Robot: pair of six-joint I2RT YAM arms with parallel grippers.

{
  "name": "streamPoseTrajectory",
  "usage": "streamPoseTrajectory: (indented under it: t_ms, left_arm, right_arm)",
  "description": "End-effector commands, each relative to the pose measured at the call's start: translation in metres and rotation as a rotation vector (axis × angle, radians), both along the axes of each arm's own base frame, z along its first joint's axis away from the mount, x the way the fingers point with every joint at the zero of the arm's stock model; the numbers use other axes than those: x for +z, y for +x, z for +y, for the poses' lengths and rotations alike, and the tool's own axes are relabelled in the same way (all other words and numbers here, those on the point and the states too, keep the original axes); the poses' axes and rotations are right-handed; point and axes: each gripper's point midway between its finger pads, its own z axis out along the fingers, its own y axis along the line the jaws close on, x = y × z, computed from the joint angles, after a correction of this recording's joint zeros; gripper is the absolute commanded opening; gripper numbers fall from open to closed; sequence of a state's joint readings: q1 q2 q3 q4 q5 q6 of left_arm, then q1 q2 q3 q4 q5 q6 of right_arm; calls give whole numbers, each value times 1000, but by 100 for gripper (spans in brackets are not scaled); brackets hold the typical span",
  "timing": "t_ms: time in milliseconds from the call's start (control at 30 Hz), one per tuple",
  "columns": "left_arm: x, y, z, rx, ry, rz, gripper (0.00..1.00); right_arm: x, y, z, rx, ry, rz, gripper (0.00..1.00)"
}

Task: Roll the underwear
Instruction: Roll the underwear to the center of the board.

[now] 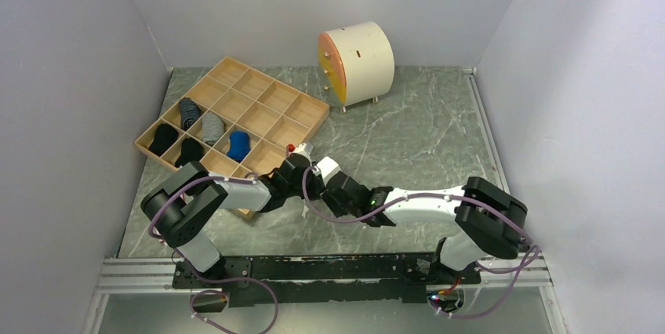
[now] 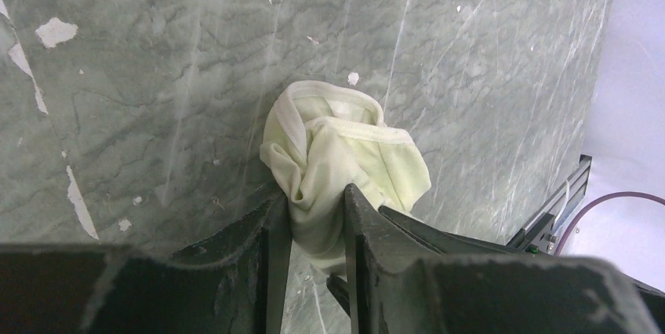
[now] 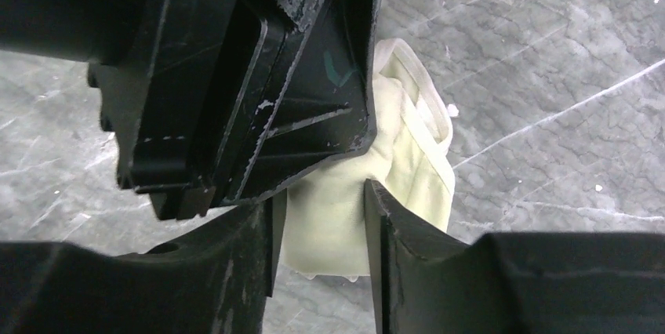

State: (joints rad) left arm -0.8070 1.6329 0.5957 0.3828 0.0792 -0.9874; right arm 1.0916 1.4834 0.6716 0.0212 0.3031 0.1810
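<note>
The underwear (image 2: 345, 150) is a pale yellow-green bundle, bunched up with its white waistband on top, held just above the marble table. My left gripper (image 2: 314, 220) is shut on its near end, cloth squeezed between both fingers. From the opposite side my right gripper (image 3: 323, 224) is closing on the same bundle (image 3: 408, 146), the cloth filling the gap between its fingers. The left gripper's black body (image 3: 235, 75) hangs close over the right one. In the top view both grippers (image 1: 306, 171) (image 1: 336, 183) meet at the table's middle, with the underwear hidden beneath them.
A wooden compartment tray (image 1: 270, 114) sits at the back left with several rolled dark, grey and blue items in its left cells. A round cream cabinet (image 1: 357, 63) stands at the back. Grey walls close in on the left, back and right.
</note>
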Motion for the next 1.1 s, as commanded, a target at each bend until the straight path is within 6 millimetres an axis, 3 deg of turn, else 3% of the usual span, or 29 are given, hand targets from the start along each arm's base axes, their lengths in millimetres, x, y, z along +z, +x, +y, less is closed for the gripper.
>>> streamPoseTrajectory:
  t_ms: [0,333,567,700,800,933,1067]
  left_arm:
    - [-29,-16,21,-4,132,61,34]
    - [-27,-16,17,-10,92,78,36]
    - [-23,-12,26,19,90,69,41]
    - [-15,-9,30,31,57,52,63]
    - [-9,-9,32,31,54,45,72]
    - [2,-10,31,36,-3,26,76]
    - [5,-7,25,4,9,1,74]
  right_arm:
    - [2,10,1,-35,-43,-49,43]
    - [-20,4,-8,-43,-92,-13,42]
    - [-23,1,-6,-45,-64,11,10]
    - [-21,-4,8,18,94,121,5]
    - [-11,-12,21,65,307,240,5]
    - [2,-10,17,53,510,320,5]
    - [2,-7,9,35,603,373,5]
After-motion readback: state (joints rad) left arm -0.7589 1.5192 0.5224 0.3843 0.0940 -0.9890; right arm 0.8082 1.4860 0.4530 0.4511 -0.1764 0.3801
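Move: Both hands are on the cream underwear roll. Its middle is some 2 cm ahead of the right hand and 1 cm lower. From the left hand it is about 2 cm to the right and 1 cm back, again 1 cm lower. The middle of the compartment tray lies roughly 23 cm to the left of the left hand and 13 cm farther out; the blue rolled underwear in the tray is about 22 cm left and 11 cm ahead of that hand. The right fingers, astride the near part of the underwear roll, settle about 1 cm lower and close to pinch it, then the hand rolls some 25–30 degrees, its left side rising and its fingers swinging to point more to the left, while edging slightly forward. The left hand holds still until the right has its grip, then opens wide, lets go and eases about 2 cm left and 1.5 cm up. ##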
